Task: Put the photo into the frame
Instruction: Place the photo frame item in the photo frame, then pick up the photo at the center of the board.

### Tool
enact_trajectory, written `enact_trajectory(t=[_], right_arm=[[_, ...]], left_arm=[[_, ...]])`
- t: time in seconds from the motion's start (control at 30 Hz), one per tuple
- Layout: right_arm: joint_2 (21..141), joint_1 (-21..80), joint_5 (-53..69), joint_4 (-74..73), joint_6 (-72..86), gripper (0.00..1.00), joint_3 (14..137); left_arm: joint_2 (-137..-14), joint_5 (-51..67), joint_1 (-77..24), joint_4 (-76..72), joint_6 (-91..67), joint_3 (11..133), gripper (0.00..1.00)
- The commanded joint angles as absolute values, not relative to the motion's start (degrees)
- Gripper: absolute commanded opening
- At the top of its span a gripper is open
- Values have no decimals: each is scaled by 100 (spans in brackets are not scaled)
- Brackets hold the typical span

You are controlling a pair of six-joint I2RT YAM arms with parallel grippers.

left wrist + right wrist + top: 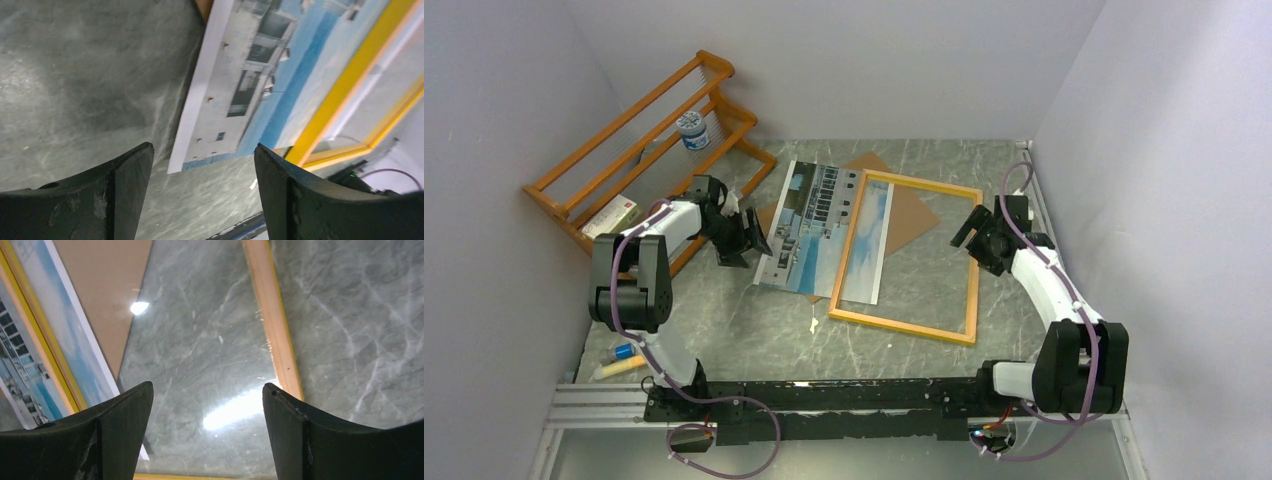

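The photo (809,228), a print of a white building against blue sky, lies face up on the table; its right part lies under the frame's left side. The frame (972,262), narrow and yellow-orange, lies flat over it, with glass that reflects light. My left gripper (746,240) is open and empty just left of the photo's left edge; the photo (250,80) and the frame (345,90) show ahead of it. My right gripper (972,235) is open and empty above the frame's right side (272,320); the photo (65,340) shows at left.
A brown hardboard panel (909,215) lies under the photo and frame. An orange-brown slatted rack (639,140) stands at the back left with a small jar (692,130) and a box (611,215). Markers (619,360) lie by the left arm's base. Walls close in at the back, left and right.
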State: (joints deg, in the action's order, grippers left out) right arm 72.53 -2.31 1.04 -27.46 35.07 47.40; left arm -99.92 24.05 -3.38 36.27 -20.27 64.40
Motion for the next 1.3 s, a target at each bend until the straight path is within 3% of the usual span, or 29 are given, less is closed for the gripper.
enact_trajectory(t=[0.0,0.4,0.7,0.9,1.07,1.27], right_arm=[[7212,94,113,-2865,3655,83,4883],[6971,447,248,-2711,3917,83,4922],[6788,466,329,-2596,3960,83,4834],[6697,470,346,-2591,3996,83,4784],[6596,466,378,-2572,4058,83,4711],[6565,466,343,-2626,4051,83,4741]], left_arm=[[-10073,3561,-246,2983,-2265,6476,79],[-9856,2281,-255,2351,-2938,5677,80],[-10259,4021,-256,1538,-3252,5480,79],[-10461,4409,-255,1272,-3419,5642,75],[-10554,4806,-255,1147,-3484,5707,65],[-10489,4948,-255,1329,-3302,5894,34]])
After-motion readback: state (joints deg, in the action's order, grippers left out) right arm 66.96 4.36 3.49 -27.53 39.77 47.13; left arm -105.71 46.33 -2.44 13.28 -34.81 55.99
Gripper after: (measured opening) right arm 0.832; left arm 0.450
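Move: The photo's middle lies about 15 cm to the left hand's right, 7 cm ahead and 3 cm below; its near-left corner is just behind the open fingers. The frame's middle is some 38 cm to the right and level with that hand; the brown board under the photo centres about 21 cm right and 8 cm ahead. From the right hand, the photo's middle is roughly 34 cm left, 7 cm ahead and 8 cm down, the frame's 12 cm left, 1 cm ahead. One left finger gets under the photo's left edge near its near corner, and the fingers, wide open until late, close about halfway around that edge. The left hand dips a little, then slides some 5 cm right, rolling about 25 degrees so the fingertips lie flatter and point more to the right. The right hand, open and empty, drifts about 5 cm left over the frame, then rises about 3 cm. ##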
